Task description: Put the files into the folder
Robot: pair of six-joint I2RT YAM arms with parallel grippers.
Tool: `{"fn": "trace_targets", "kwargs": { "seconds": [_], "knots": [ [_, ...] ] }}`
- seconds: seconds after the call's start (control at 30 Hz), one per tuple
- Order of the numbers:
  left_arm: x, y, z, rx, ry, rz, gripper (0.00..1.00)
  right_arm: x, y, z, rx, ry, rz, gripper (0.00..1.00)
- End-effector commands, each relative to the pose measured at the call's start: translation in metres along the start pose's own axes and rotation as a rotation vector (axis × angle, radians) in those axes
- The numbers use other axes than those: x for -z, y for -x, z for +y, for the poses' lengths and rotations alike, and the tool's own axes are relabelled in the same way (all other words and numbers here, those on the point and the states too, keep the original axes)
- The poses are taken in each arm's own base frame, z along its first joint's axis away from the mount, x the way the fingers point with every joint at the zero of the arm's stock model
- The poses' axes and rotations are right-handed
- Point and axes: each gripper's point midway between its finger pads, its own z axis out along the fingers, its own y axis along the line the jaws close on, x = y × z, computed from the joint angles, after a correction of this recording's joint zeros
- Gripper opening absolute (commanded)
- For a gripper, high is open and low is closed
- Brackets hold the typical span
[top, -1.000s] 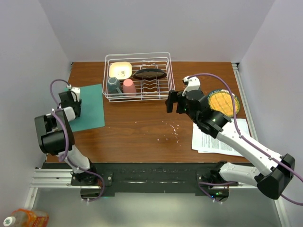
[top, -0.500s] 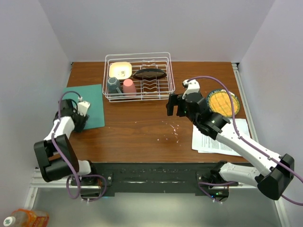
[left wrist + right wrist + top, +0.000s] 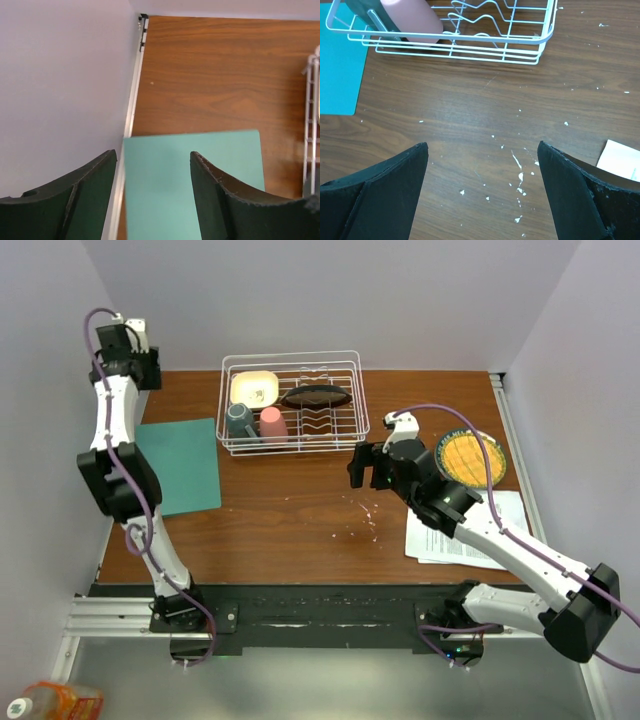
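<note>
The teal folder (image 3: pixel 180 465) lies flat and closed at the table's left side; the left wrist view shows the folder (image 3: pixel 195 185) far below. My left gripper (image 3: pixel 140 365) is raised high over the back left corner, away from the folder. It (image 3: pixel 154 160) is open and holds nothing. The files (image 3: pixel 470 532), white printed sheets, lie at the right near edge, partly under my right arm; one corner of the files (image 3: pixel 620 160) shows in the right wrist view. My right gripper (image 3: pixel 362 465) hovers over bare table at mid-table. It (image 3: pixel 482 147) is open wide and empty.
A white wire dish rack (image 3: pixel 292 405) stands at the back centre with a pink cup (image 3: pixel 272 424), a dark cup, a bowl and a dark dish. A round yellow plate (image 3: pixel 472 456) lies right of my right arm. The side wall (image 3: pixel 60 75) runs close along the folder's left.
My left arm has swung up from the folder's left edge to high over the back left corner, its jaws widening a little. The right gripper dipped slightly.
</note>
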Motion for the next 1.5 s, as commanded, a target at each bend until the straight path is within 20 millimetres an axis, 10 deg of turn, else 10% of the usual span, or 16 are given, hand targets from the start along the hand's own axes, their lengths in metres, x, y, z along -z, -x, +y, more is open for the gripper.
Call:
{"fn": "trace_targets", "kwargs": {
  "seconds": [0.0,0.57,1.07,1.47],
  "knots": [
    [-0.026,-0.012,-0.005,0.089,0.112,0.119,0.65,-0.002,0.009,0.009,-0.006,0.035,-0.04,0.95],
    [-0.074,-0.102,0.013,0.075,0.324,0.322,0.66,-0.016,0.004,0.009,0.032,0.019,-0.019,0.96],
    [-0.092,-0.114,0.024,0.186,0.46,0.292,0.64,-0.01,0.006,0.015,0.006,0.065,-0.04,0.96],
    [-0.09,-0.177,0.019,0.145,0.478,0.403,0.64,-0.015,0.007,0.021,0.013,0.082,-0.034,0.96]
  ]
}}
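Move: The green folder lies flat below the left hand, its middle some 13 cm back towards the base, about 1 cm to the right and roughly 21 cm down. The dish rack's middle is about 4 cm ahead and 32 cm to the right, 16 cm lower; the teal mug in it stands 17 cm to the right and about 1 cm back, also some 16 cm below. From the right hand, the folder's middle lies roughly 10 cm ahead, 45 cm left and 22 cm down. Down, quickly at first and then in slower steps, the left hand sinks nearly 20 cm to the far left part of the green folder, after a brief forward swing of about 3 cm that it then takes back, drifting some 4 cm left. The wrist turns about 30 degrees counter-clockwise and tips the fingers further down; they stay part open, just over the folder, with contact not clearly visible. ##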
